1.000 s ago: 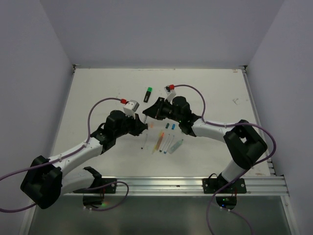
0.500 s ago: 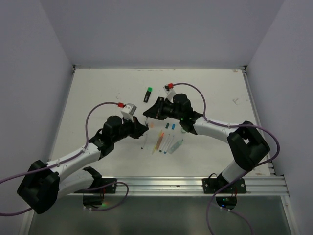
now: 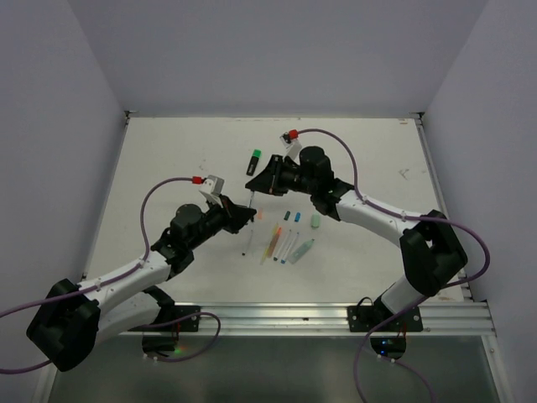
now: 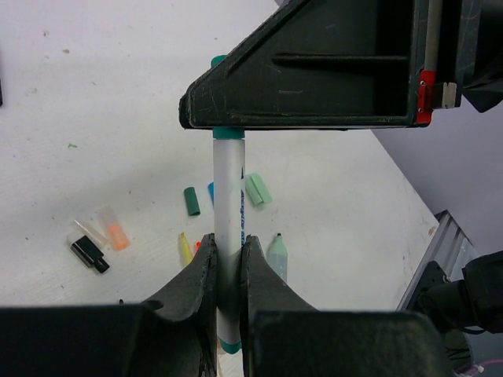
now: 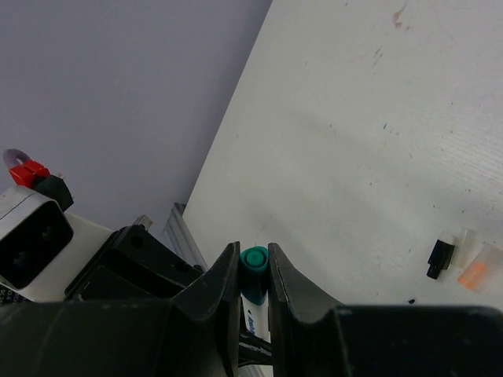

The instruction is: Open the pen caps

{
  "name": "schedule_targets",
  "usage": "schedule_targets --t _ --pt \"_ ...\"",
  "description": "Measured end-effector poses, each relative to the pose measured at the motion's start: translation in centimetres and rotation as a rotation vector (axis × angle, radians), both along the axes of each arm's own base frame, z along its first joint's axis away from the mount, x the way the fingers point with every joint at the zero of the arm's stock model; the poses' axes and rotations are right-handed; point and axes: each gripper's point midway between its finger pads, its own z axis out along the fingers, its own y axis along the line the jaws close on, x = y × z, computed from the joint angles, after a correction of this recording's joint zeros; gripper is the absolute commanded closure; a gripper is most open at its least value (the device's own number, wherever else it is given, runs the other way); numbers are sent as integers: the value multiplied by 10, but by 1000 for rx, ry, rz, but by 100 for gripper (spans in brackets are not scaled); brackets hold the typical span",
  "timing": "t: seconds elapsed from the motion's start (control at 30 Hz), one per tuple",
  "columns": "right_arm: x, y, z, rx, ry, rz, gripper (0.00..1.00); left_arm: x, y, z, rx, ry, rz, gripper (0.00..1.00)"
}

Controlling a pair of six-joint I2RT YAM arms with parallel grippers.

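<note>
A white pen (image 4: 228, 196) with teal ends hangs in the air between both grippers. My left gripper (image 4: 228, 239) is shut on the pen's barrel, near its lower end. My right gripper (image 5: 253, 255) is shut on the teal pen cap (image 5: 254, 263), which sits on the barrel's other end. From above, the left gripper (image 3: 242, 215) and right gripper (image 3: 257, 186) face each other tip to tip, with the pen (image 3: 251, 201) spanning the short gap. Loose caps lie on the table: dark green (image 4: 192, 201), mint (image 4: 258, 189), orange (image 4: 116, 234) and black (image 4: 90, 254).
Several uncapped pens (image 3: 281, 243) lie side by side below the grippers on the white table (image 3: 168, 168). A green highlighter (image 3: 254, 161) lies farther back. A mint marker (image 4: 277, 253) rests next to the row. An aluminium rail (image 3: 336, 315) runs along the near edge.
The left wrist has drawn back toward the near left and the right wrist has shifted slightly farther away. Both grippers keep their hold on the same pen.
</note>
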Motion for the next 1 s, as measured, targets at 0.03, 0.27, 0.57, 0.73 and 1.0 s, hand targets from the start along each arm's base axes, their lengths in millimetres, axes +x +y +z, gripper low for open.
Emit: schedule_targets --t 0.03,0.27,0.57,0.73,1.0 --pt "2 -1 2 4 -2 -4 100 1 0 2 -4 -6 3 100" --pt "38 -17 33 51 -57 -135 100 -10 -4 -7 5 14 -37 100" --pt "129 -159 238 360 -514 -641 100 -83 6 -104 200 327 -199 100" --pt "118 -149 239 350 -515 -603 100 -82 6 -91 179 289 -196 100" --pt "109 -160 113 21 -283 -616 100 -60 -9 -63 185 260 -174 100"
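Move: The left hand holds the green pen by its lower body; the green cap, pinched by the right fingers, is about 7 cm ahead of the left hand and 6 above. From the right hand the pen body's middle is some 5 cm back and 4 below. Under the left hand, roughly 16 cm down, lies the white marker, 2 cm left; the orange pen is 1 ahead, 7 right. The black cap lies about 3 ahead of the right hand and 22 below. Still pinching opposite ends, the hands strain up and slightly forward together until cap and pen part. The right hand then shoots up about 25 cm, right and forward, swinging some 35 degrees clockwise, before sinking about 13. The left hand jerks down and back roughly 10 cm each, towards the loose pens, then rises again about 4 and eases forward. Both grips stay shut. ##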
